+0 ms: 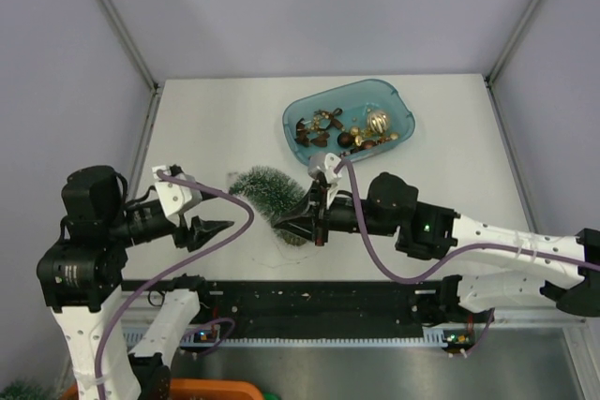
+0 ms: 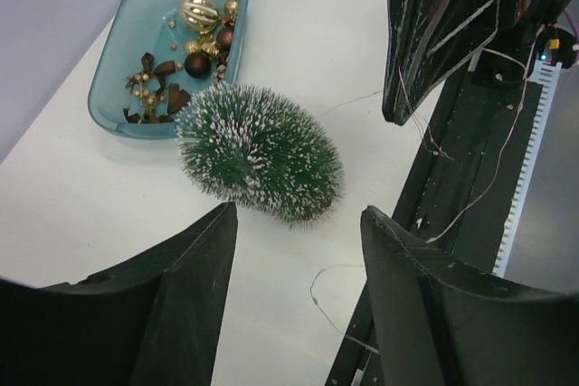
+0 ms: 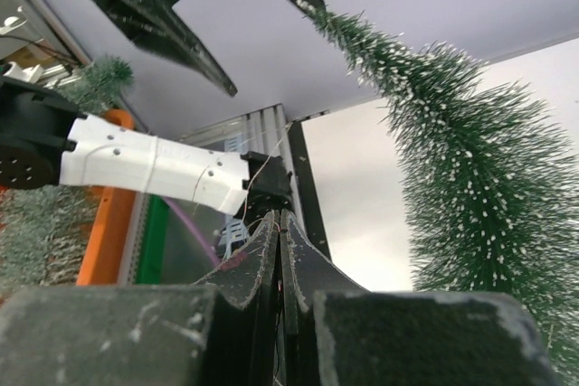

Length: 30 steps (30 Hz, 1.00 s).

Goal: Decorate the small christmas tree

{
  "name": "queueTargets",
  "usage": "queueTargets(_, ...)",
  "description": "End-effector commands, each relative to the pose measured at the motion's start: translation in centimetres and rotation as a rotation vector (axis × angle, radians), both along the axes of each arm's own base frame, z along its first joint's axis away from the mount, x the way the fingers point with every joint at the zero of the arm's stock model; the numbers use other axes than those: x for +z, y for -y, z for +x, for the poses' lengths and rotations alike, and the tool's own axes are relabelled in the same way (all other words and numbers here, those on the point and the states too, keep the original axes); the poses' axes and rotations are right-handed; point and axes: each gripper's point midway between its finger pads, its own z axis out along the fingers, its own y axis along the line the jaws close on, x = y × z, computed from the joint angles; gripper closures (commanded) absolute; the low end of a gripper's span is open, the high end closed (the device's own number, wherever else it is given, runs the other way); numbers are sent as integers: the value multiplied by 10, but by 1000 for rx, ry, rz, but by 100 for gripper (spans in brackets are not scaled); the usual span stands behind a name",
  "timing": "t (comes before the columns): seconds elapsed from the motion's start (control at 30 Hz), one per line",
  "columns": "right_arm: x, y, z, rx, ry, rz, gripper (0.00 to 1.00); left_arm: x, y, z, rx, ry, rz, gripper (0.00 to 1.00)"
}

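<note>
The small christmas tree (image 1: 269,194) stands on the white table between my two grippers, dark green with white-frosted bristles (image 2: 258,151); its base is hidden. My left gripper (image 1: 214,228) is open just left of the tree, and nothing is between its fingers (image 2: 298,214). My right gripper (image 1: 281,222) is at the tree's near right side and is shut on a thin wire (image 2: 418,128), which trails from its tip (image 3: 281,216) to the table. The tree (image 3: 470,187) fills the right of the right wrist view.
A translucent blue tray (image 1: 398,96) behind the tree holds gold and brown ornaments (image 2: 199,11). A black rail (image 1: 309,302) runs along the table's near edge. An orange bin (image 1: 206,389) and another green tree (image 1: 19,389) sit below the table.
</note>
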Motion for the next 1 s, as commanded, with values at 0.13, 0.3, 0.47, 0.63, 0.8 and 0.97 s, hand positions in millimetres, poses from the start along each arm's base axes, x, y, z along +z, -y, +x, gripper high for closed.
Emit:
queueTargets(0.13,35,-12,13,-61,67,114,100,-52,-8,-33,17,-224,66,36)
queueTargets(0.3,38,-16,15,-64,81,115,100,-74,-12,-35,16,-254,113,35)
queueTargets(0.47,41,-18,17,-72,90,122,100,-94,-19,-37,-16,-241,193,37)
queueTargets(0.63,40,-19,19,-82,91,121,100,-108,-25,-35,-32,-192,255,39)
queueTargets(0.8,40,-18,19,-81,90,117,100,-116,-28,-34,-55,-134,296,41)
queueTargets(0.97,37,-19,18,-77,87,110,100,-124,-32,-34,-71,-95,338,42)
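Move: The light string's wire hangs in a loose loop below my left hand, roughly 5 cm ahead, 6 cm to the right and 32 cm down. The tree's middle stands some 12 cm ahead, 7 cm right and 24 cm below that hand. From my right hand, whose shut fingers hold the wire, the tree's middle is about 14 cm ahead, 4 cm left and 20 cm down; the wire loop is about 7 cm ahead, 3 cm left and 29 cm down. I sink my left hand about 9 cm towards the loose loop of wire, drifting a little left late on while its fingers tip down some 15 degrees and stay half open, touching nothing that I can see. My right hand keeps its pinch on the wire, eases about 2 cm forward and 2 cm left towards the tree, then holds still there. ##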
